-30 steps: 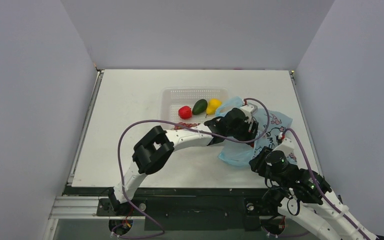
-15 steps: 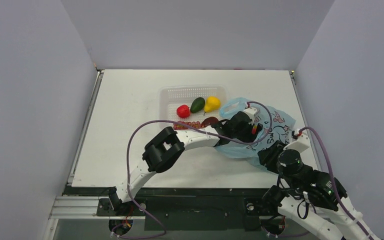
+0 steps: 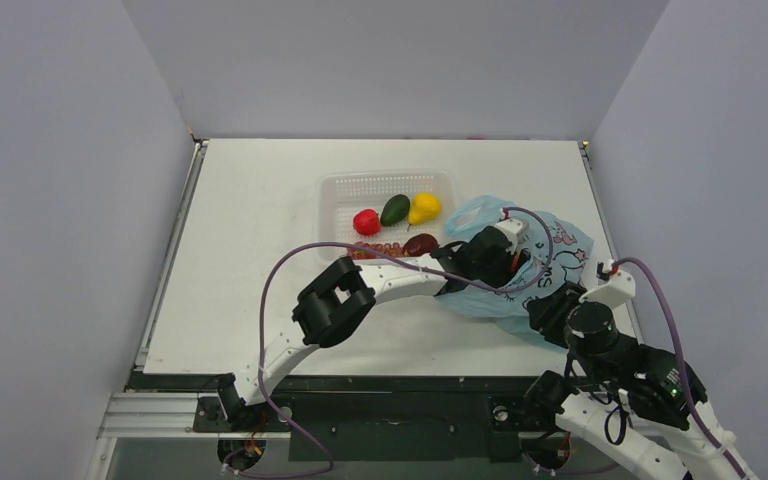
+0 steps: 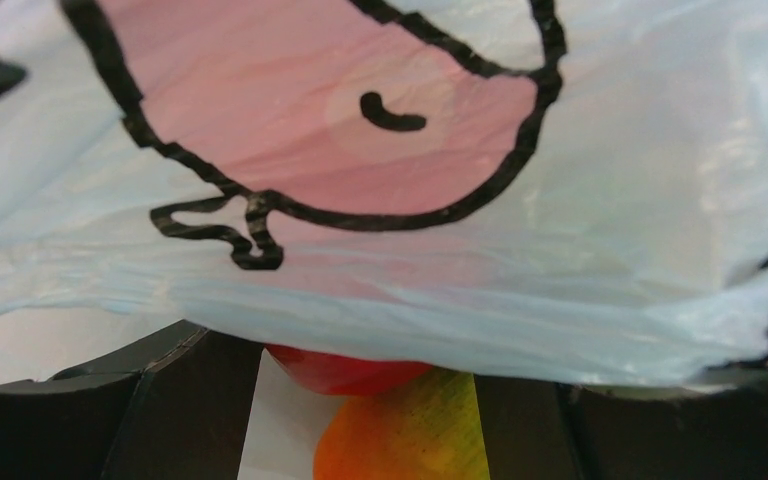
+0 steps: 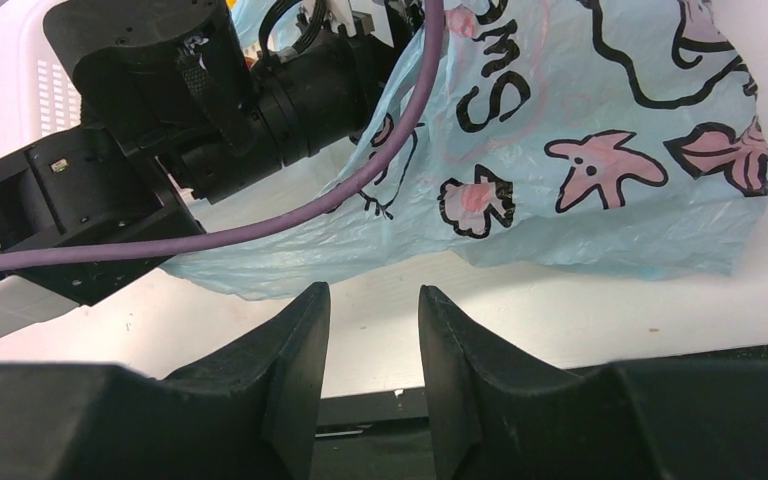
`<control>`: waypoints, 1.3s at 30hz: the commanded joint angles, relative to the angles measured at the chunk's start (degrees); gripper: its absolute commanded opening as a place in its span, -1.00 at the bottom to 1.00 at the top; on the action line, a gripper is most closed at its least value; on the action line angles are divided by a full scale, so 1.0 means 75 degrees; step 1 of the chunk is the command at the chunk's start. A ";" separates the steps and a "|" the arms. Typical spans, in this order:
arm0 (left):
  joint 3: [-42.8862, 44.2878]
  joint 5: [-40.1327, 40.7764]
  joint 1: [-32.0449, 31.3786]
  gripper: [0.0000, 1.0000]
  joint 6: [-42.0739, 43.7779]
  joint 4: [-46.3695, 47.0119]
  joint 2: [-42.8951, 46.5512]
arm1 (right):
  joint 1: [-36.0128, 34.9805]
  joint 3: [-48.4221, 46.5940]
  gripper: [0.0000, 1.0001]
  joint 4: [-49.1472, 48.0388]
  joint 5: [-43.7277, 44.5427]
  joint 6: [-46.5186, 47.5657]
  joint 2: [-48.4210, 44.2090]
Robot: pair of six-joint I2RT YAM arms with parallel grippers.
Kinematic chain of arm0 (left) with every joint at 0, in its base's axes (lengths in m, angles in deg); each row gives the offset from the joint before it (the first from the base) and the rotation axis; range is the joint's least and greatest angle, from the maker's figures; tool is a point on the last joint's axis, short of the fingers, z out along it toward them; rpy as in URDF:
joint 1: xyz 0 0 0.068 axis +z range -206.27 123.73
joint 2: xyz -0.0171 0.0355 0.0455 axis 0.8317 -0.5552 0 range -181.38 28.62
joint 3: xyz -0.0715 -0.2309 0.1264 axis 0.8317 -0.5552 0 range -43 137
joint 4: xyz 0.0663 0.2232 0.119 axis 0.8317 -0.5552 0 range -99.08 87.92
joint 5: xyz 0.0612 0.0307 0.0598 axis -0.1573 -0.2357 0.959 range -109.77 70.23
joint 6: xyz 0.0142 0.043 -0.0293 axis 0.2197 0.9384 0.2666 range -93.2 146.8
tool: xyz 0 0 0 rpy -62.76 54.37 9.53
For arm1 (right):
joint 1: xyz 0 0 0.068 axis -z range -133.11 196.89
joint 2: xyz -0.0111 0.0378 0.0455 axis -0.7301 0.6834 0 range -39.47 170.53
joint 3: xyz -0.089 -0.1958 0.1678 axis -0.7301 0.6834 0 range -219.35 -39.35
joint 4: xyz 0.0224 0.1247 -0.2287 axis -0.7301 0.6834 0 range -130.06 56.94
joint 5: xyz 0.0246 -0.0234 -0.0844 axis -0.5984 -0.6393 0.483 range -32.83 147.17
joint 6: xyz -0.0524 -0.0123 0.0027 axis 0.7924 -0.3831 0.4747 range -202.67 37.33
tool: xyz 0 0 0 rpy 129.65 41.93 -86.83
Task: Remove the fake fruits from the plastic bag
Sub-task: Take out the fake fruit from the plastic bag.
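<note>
The light blue plastic bag [image 3: 560, 245] with pink-and-black prints lies at the right of the table. It fills the left wrist view [image 4: 610, 200] and shows in the right wrist view [image 5: 580, 200]. My left gripper [image 3: 513, 265] reaches into its mouth. Its jaws [image 4: 368, 360] stand apart around the orange-green mango [image 4: 410, 435], with a gap on the left side. The red apple [image 4: 345, 368] lies just beyond, partly under the bag film. My right gripper [image 3: 552, 310] [image 5: 373, 292] is open and empty, just near of the bag. A dark purple fruit [image 3: 420, 244] lies in the basket's front right corner.
The white perforated basket [image 3: 340, 190] stands left of the bag and holds a small red fruit [image 3: 366, 221], a dark green avocado [image 3: 395, 210], a yellow pear [image 3: 424, 208] and grapes [image 3: 370, 250]. The left arm's black wrist [image 5: 210, 110] and purple cable cross in front of the right gripper.
My left gripper has pushed further right into the bag. The right arm has drawn back to the right, and the bag has shifted right. The dark purple fruit is uncovered.
</note>
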State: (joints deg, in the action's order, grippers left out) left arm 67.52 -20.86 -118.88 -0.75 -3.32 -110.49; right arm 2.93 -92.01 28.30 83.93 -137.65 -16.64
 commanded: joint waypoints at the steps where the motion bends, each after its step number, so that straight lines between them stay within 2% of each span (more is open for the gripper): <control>1: 0.0256 0.0036 -0.0038 -0.78 0.0210 -0.0357 0.0417 | -0.0047 -0.0356 -0.30 0.0062 0.0399 0.0185 -0.0008; 5: -0.0061 0.0063 -0.0045 -1.00 0.0414 -0.0475 0.0901 | -0.0050 -0.0561 -0.29 0.0059 0.0689 0.0421 0.0224; 11: -0.0407 0.0077 -0.0043 -1.00 0.0797 -0.0977 0.1657 | -0.0051 -0.0719 -0.29 0.0029 0.0926 0.0643 0.0596; 24: -0.1799 -0.0335 0.0153 -1.00 0.0519 -0.1435 0.3601 | -0.0036 -0.0719 -0.27 -0.0490 0.1322 0.1008 0.1151; 30: -0.3157 -0.1143 0.0723 -1.00 -0.0081 -0.0829 0.4861 | -0.0033 -0.0643 -0.26 -0.0673 0.1391 0.1026 0.1250; 35: -0.4866 -0.2111 0.1823 -1.00 -0.1048 0.0454 0.6113 | -0.0034 -0.0566 -0.26 -0.0703 0.1449 0.1058 0.1321; 39: -0.5643 -0.1719 0.2396 -1.00 -0.0855 0.0357 0.7025 | -0.0021 -0.0499 -0.22 -0.0843 0.1529 0.1201 0.1411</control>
State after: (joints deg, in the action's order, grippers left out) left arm 28.09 -32.96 -103.69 -5.66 -5.85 -65.82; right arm 2.93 -95.84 24.56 92.90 -130.31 -7.66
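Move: The red fruit is already pinched in the left fingers, inside the plastic bag. The tray it is bound for has its middle about 13 cm ahead and 30 cm left of the left hand, near its height. In the tray's near right part the dark fruit lies some 6 cm ahead and 22 left; the yellow pear is 14 ahead and 22 left. From the idle right hand, the tray is roughly 28 cm ahead, 28 left and 17 below. The red fruit stays clamped between the left fingers as that hand draws it left and up, slightly back at first, out of the bag. Once some 11 cm up, the hand speeds up and swings on left, veering forward again, towards the tray, about 20 cm left in all. The right hand shifts about 3 cm forward and 2 up over the bag, rolling its left side down some 10 degrees. ##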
